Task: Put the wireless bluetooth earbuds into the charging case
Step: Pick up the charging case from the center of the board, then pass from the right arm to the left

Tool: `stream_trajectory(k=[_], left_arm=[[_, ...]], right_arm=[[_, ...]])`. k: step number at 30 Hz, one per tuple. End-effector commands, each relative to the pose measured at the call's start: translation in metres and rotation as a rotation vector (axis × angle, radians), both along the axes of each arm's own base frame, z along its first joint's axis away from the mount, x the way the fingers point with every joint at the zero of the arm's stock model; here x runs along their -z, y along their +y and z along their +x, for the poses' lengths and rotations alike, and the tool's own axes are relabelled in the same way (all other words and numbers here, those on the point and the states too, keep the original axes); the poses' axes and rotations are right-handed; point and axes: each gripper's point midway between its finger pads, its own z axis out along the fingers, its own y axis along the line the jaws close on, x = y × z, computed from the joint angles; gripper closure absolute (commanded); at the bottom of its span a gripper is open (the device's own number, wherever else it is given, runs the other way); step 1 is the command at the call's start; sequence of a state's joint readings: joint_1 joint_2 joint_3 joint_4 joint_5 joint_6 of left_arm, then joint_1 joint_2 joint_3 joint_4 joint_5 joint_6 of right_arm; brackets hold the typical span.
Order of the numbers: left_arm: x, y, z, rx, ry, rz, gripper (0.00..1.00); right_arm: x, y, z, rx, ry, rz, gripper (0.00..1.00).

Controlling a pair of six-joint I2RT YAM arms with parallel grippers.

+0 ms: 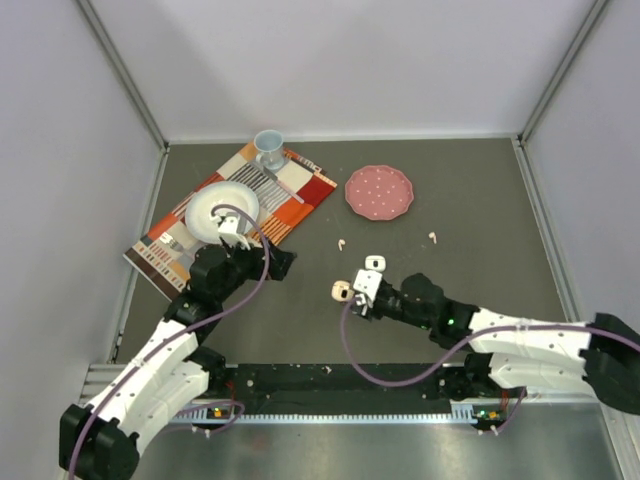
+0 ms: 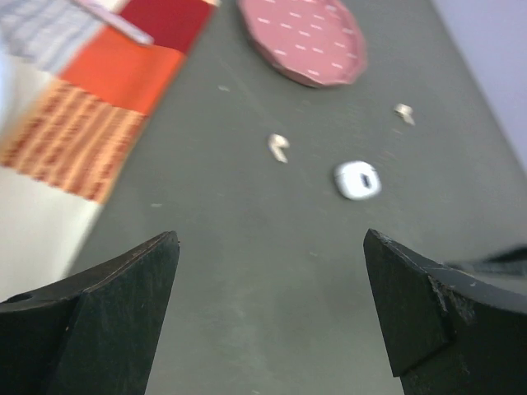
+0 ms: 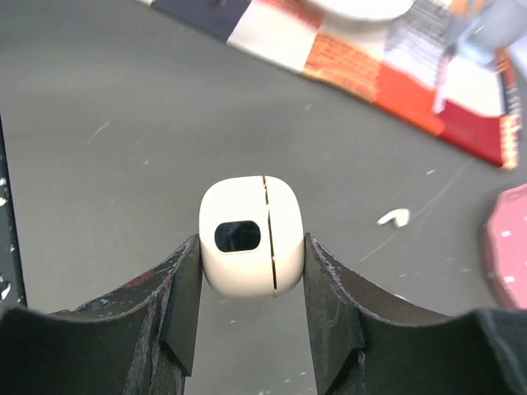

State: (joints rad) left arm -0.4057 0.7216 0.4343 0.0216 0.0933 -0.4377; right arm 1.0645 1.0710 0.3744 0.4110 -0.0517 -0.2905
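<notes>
My right gripper (image 3: 251, 243) is shut on a cream charging case (image 3: 247, 206), its lid closed along a thin seam and a dark oval facing the camera. From above, the case (image 1: 340, 291) sits at the tip of the right gripper (image 1: 347, 295). A second white case (image 1: 375, 262) lies on the table just beyond it. One earbud (image 1: 341, 243) lies loose on the dark table, and another earbud (image 1: 433, 237) lies further right. My left gripper (image 2: 270, 239) is open and holds nothing, facing the earbud (image 2: 278, 146) and the white case (image 2: 358, 179).
A pink dotted plate (image 1: 379, 192) sits at the back centre. A patchwork placemat (image 1: 300, 195) at the back left carries a white bowl (image 1: 205, 210) and a blue cup (image 1: 268, 148). Grey walls close in both sides.
</notes>
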Motion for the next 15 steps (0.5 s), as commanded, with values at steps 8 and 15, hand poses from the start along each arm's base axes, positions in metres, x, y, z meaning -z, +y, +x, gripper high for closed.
stream_trajectory(k=[8, 15], left_arm=[[-0.077, -0.075, -0.080, 0.554, -0.157, -0.482, 0.01], [-0.079, -0.100, -0.099, 0.687, -0.190, -0.463, 0.01]], right_arm=[[-0.078, -0.024, 0.012, 0.064, -0.211, 0.089, 1.00], [-0.090, -0.015, 0.008, 0.046, -0.177, 0.128, 1.00]])
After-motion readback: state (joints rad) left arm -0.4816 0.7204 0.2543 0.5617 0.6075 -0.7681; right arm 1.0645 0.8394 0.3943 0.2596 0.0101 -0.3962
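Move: The charging case, already pinched off the table in the right gripper, is about 14 cm to the left hand's right, some 7 cm back and roughly 5 cm lower. From the right hand, the open left gripper is therefore about 7 cm ahead, 14 cm left and 5 cm up. Below the right hand by about 12 cm, the white case stands some 14 cm ahead and 8 cm right, and the nearer loose earbud about 18 cm straight ahead. Bring the wide-open left gripper back and to the right by about 8 cm each way, rising nearly 5 cm, towards the charging case in the right gripper; as it goes, swing it clockwise some 30 degrees and roll its left side down. Meanwhile keep the right grip, raise the case another 5 cm while drifting slightly right, then hold it there. ##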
